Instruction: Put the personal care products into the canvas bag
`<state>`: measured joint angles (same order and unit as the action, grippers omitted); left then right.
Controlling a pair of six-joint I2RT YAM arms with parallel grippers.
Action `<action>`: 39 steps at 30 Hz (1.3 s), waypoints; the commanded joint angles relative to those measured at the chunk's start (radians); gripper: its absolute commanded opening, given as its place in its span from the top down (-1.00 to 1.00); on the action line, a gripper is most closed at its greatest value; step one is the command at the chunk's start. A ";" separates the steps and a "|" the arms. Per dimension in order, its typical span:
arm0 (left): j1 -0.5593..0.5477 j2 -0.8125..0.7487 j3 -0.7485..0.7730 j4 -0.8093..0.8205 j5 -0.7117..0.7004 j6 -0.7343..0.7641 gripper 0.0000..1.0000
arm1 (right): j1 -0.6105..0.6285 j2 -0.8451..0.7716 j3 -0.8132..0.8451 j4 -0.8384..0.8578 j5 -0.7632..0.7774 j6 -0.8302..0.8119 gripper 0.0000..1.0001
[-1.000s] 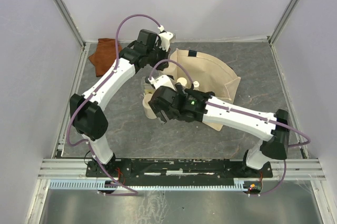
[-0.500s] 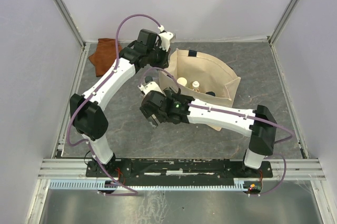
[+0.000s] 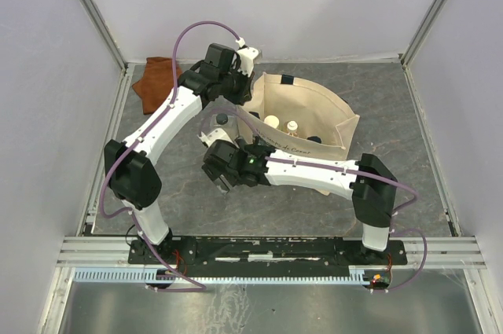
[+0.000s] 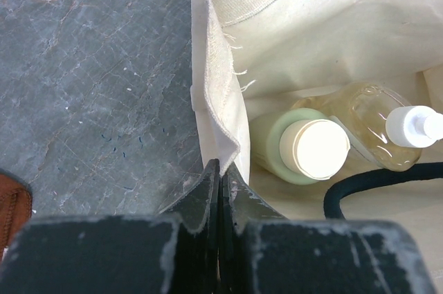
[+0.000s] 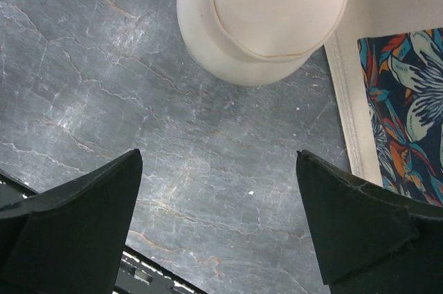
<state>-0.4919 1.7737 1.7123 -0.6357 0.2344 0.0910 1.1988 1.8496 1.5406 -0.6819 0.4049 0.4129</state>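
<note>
The canvas bag (image 3: 334,118) stands open at the back centre. My left gripper (image 3: 245,86) is shut on the bag's left rim (image 4: 220,138). Inside the bag lie the olive-green cylinder (image 4: 277,143) and the amber flat bottle (image 4: 370,117), both white-capped. My right gripper (image 3: 219,174) is open and empty over the table, left of the bag. The cream cylinder (image 5: 263,21) stands just ahead of its fingers; the top view hides it under the wrist. The bag's floral panel (image 5: 408,114) is to the right. The clear bottle's dark cap (image 3: 222,119) shows left of the bag.
A rust-brown folded cloth (image 3: 157,81) lies at the back left corner. A black strap (image 4: 377,182) lies inside the bag. Grey walls close the table on three sides. The arm bases' rail (image 3: 267,249) runs along the near edge.
My right arm has swung left, away from the bag front, with its open gripper now over the table by the cream cylinder. The left arm and the bag have not moved.
</note>
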 commanded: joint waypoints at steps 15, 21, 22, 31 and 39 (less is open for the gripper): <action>0.010 -0.062 -0.004 0.020 0.001 0.015 0.95 | -0.063 0.077 0.033 0.160 0.073 -0.057 -1.00; 0.011 -0.061 -0.013 0.030 0.006 0.015 0.95 | -0.071 0.109 0.047 0.212 0.042 -0.072 -1.00; 0.012 -0.062 -0.015 0.030 0.007 0.015 0.95 | -0.071 0.118 0.052 0.216 0.039 -0.072 -1.00; 0.018 -0.068 -0.020 0.030 0.012 0.019 0.95 | -0.070 0.184 0.101 0.247 0.023 -0.088 -1.00; 0.022 -0.074 -0.031 0.034 0.016 0.019 0.95 | -0.073 0.193 0.096 0.308 0.084 -0.101 -1.00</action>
<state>-0.4831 1.7561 1.6894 -0.6300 0.2386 0.0914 1.1248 2.0453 1.5913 -0.4492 0.4400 0.3305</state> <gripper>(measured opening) 0.054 0.998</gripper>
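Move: Ahead of the right hand by about 7 cm, some 2 cm to its left and 5 cm lower, stands the white bottle. The clear bottle is about 15 cm ahead and 2 cm left of that hand; the canvas bag's middle lies some 17 cm ahead and 17 cm right, both also a little below it. From the left hand the white bottle is about 13 cm back, 7 cm left and 15 cm down. Reaching forward about 6 cm and easing down some 4 cm, the right hand brings its wide-open fingers to either side of the white bottle. It runs mostly forward at first, then sinks while drifting about 3 cm left, tipping up only slightly. The left hand stays put, still pinching the bag's rim at its near left corner. ##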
